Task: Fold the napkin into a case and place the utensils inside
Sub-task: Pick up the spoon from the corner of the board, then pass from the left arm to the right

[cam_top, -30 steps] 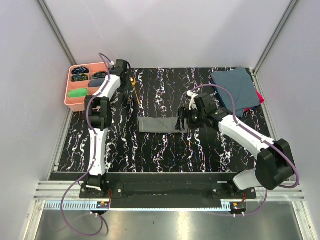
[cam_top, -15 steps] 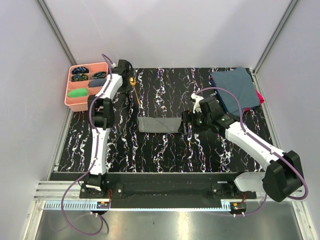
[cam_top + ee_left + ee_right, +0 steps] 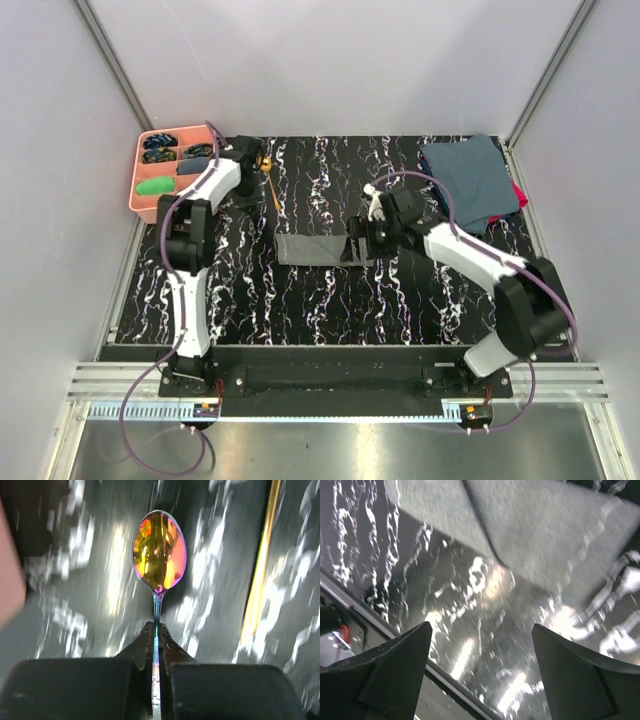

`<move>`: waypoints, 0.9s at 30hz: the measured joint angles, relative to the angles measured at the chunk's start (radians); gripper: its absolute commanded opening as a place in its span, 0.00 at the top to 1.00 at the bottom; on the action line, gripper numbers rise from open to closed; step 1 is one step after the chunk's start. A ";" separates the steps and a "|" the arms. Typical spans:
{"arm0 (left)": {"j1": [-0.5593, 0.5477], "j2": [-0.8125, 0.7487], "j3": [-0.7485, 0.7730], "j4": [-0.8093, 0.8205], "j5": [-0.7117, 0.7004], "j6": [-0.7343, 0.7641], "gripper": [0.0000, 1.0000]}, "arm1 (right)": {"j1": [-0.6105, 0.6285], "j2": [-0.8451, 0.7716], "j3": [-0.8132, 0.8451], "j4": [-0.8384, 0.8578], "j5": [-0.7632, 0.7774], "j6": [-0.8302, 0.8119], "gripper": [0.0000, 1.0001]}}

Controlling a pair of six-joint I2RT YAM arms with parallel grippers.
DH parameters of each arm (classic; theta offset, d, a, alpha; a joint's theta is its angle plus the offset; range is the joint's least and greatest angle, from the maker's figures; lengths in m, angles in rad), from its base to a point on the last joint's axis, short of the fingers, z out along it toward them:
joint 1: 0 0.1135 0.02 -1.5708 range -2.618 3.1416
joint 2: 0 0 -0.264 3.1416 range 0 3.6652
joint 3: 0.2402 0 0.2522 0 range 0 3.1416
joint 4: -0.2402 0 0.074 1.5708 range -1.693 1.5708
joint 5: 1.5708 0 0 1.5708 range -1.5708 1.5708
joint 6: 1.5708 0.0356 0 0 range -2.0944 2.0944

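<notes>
The grey napkin lies folded as a narrow flat case [image 3: 315, 248] in the middle of the table. My right gripper [image 3: 358, 246] is open at its right end, well above the table. In the right wrist view the gripper [image 3: 481, 627] is open and empty, with the grey cloth [image 3: 535, 530] ahead of the fingers. My left gripper [image 3: 256, 160] is at the back left, shut on the thin handle of a gold spoon [image 3: 159, 555], whose bowl points away from the fingers. The second utensil [image 3: 272, 190] lies on the table beside it, and its handle shows in the left wrist view [image 3: 260, 575].
A pink compartment tray [image 3: 150, 205] holding small items stands at the back left, close to the left gripper. Folded dark blue-teal cloths [image 3: 470, 180] lie at the back right over something red. Grey walls enclose the black marbled table [image 3: 320, 310].
My left gripper has come a little nearer from the back edge with the spoon. My right gripper has shifted left onto the case's right end.
</notes>
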 measured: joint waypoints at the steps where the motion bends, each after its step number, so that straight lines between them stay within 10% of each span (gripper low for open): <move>1: 0.000 -0.055 -0.068 0.009 0.011 -0.003 1.00 | 0.000 0.050 0.028 0.012 -0.019 0.009 0.07; 12: -0.098 -0.676 -0.543 0.145 0.128 0.002 1.00 | -0.041 0.431 0.486 0.060 -0.306 0.058 0.20; 27: -0.440 -0.777 -0.665 0.158 0.145 0.128 1.00 | -0.050 0.499 0.626 -0.058 -0.539 -0.079 0.38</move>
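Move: The left hand already pinches the colourful spoon's handle, with the open right gripper about 31 cm to its right, 19 back and 8 higher. The folded napkin lies some 21 cm right, 10 back and 3 below; the gold spoon 6 cm right, 6 ahead and 2 below; the pink tray 21 cm left, 10 ahead. From the right hand, the held spoon is roughly 31 cm left, 20 ahead and 8 below, the napkin 10 left, 11 ahead and 10 below. Back and up, then swinging right with a clockwise turn of some 35 degrees, the left hand carries the pinched spoon about 19 cm back, 14 right and 11 up towards the napkin's left end and the right gripper. The right hand reaches forward, left and up some 10 cm, rolling its left side up and turning counter-clockwise, then eases back and down slightly while its fingers partly close, still empty. ##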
